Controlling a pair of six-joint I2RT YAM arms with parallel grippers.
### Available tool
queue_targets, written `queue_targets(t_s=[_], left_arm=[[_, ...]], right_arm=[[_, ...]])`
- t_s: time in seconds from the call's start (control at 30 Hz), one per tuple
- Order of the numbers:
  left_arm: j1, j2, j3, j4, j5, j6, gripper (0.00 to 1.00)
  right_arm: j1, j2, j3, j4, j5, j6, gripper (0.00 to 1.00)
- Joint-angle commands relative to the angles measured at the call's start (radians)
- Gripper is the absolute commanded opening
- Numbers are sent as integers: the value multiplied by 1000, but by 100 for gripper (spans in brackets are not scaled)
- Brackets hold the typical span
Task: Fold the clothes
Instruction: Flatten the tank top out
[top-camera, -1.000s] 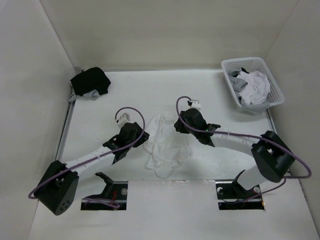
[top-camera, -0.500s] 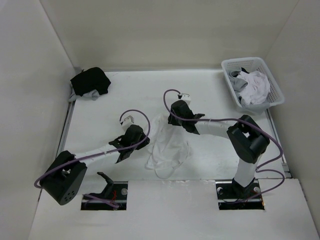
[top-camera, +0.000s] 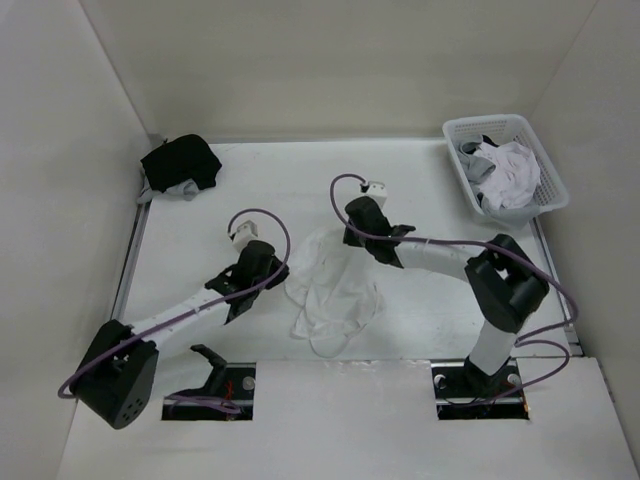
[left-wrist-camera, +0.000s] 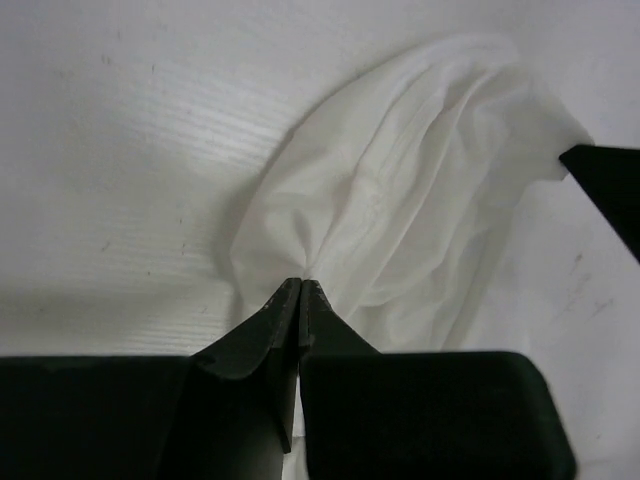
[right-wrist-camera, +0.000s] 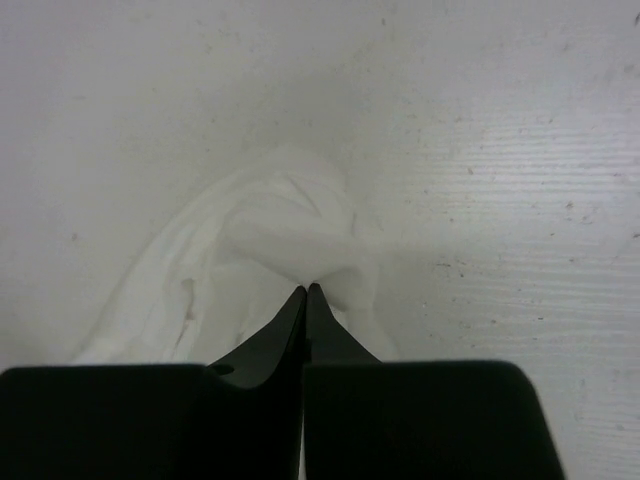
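A thin white tank top (top-camera: 335, 290) lies crumpled in the middle of the table, one of the clothes. My left gripper (top-camera: 283, 282) sits at its left edge, and in the left wrist view it (left-wrist-camera: 302, 283) is shut on a pinched fold of the white fabric (left-wrist-camera: 420, 200). My right gripper (top-camera: 343, 238) is at the garment's far end. The right wrist view shows it (right-wrist-camera: 307, 289) shut on a bunched ridge of the same cloth (right-wrist-camera: 260, 240). A black corner of the right gripper (left-wrist-camera: 605, 185) shows at the left wrist view's right edge.
A black and grey pile of clothes (top-camera: 180, 165) lies in the back left corner. A white lattice basket (top-camera: 488, 120) with white and grey garments (top-camera: 510, 170) stands at the back right. Walls close in the table on three sides.
Both grippers have closed on the tank top. The left gripper has shifted slightly up and left along the garment's edge; the right gripper has settled at its far end.
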Motion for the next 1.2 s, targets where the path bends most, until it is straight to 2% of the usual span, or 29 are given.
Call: queue_targets(t_s=[0.0, 0.13, 0.2, 0.23, 0.27, 0.37, 0.43, 0.5, 0.6, 0.73, 0.83, 0.9, 1.0, 1.03, 1.1, 1.17], left_arm=[[48, -101, 138, -11, -17, 78, 0], [139, -92, 276, 7, -1, 108, 0], [231, -23, 406, 58, 32, 99, 0], [289, 21, 501, 84, 69, 58, 0], [321, 51, 570, 96, 86, 40, 0], [424, 135, 863, 73, 176, 27, 0], [464, 143, 984, 29, 220, 35, 0], [492, 117, 1020, -3, 244, 36, 0], [487, 53, 945, -5, 237, 36, 0], [473, -36, 752, -8, 232, 20, 3], [487, -112, 541, -13, 244, 15, 7], [490, -153, 398, -16, 244, 15, 14], [487, -259, 147, -39, 246, 18, 43], [490, -292, 93, -58, 246, 18, 48], [496, -387, -44, -123, 247, 21, 51], [495, -428, -99, -146, 235, 42, 50]], right_arm=[[-11, -199, 46, 51, 58, -57, 0], [-46, -260, 153, 28, 27, -123, 0], [-75, -250, 257, 5, 12, -161, 0], [-98, -231, 374, -33, -8, -182, 0], [-107, -222, 424, -52, -20, -193, 0], [-134, -207, 711, -179, -57, -255, 0], [-129, -225, 803, -214, -54, -307, 0], [-129, -257, 816, -222, -60, -330, 0], [-118, -343, 683, -207, -92, -329, 1], [-71, -476, 317, -88, -94, -272, 5], [-49, -542, 56, -17, -85, -197, 8], [-23, -573, -151, 26, -85, -126, 15], [50, -599, -380, 55, -78, -27, 34], [75, -599, -444, 48, -68, 16, 38], [93, -602, -509, 11, -59, 79, 39], [93, -608, -517, -15, -45, 102, 40]])
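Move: Both shut hands hold the tank top by its far part. Its middle is about 11 cm right of the left hand and 5 cm back, and 13 cm back and 3 cm left of the right hand. The clear far table lies 28 cm ahead and 9 cm right of the left hand, 19 cm ahead and 6 cm left of the right. The black garment is some 33 cm ahead and 24 cm left of the left hand; the basket about 22 cm ahead and 38 cm right of the right hand. Still pinching the tank top, both hands whip it up some 45 cm and forward, the left by about 18 cm and also leftward, the right by 7, fingers tipping up. Both then swing back and drop fast, levelling the tilt back and opening about halfway, letting go; the right ends back of its start, the left a little above and left of its own. ##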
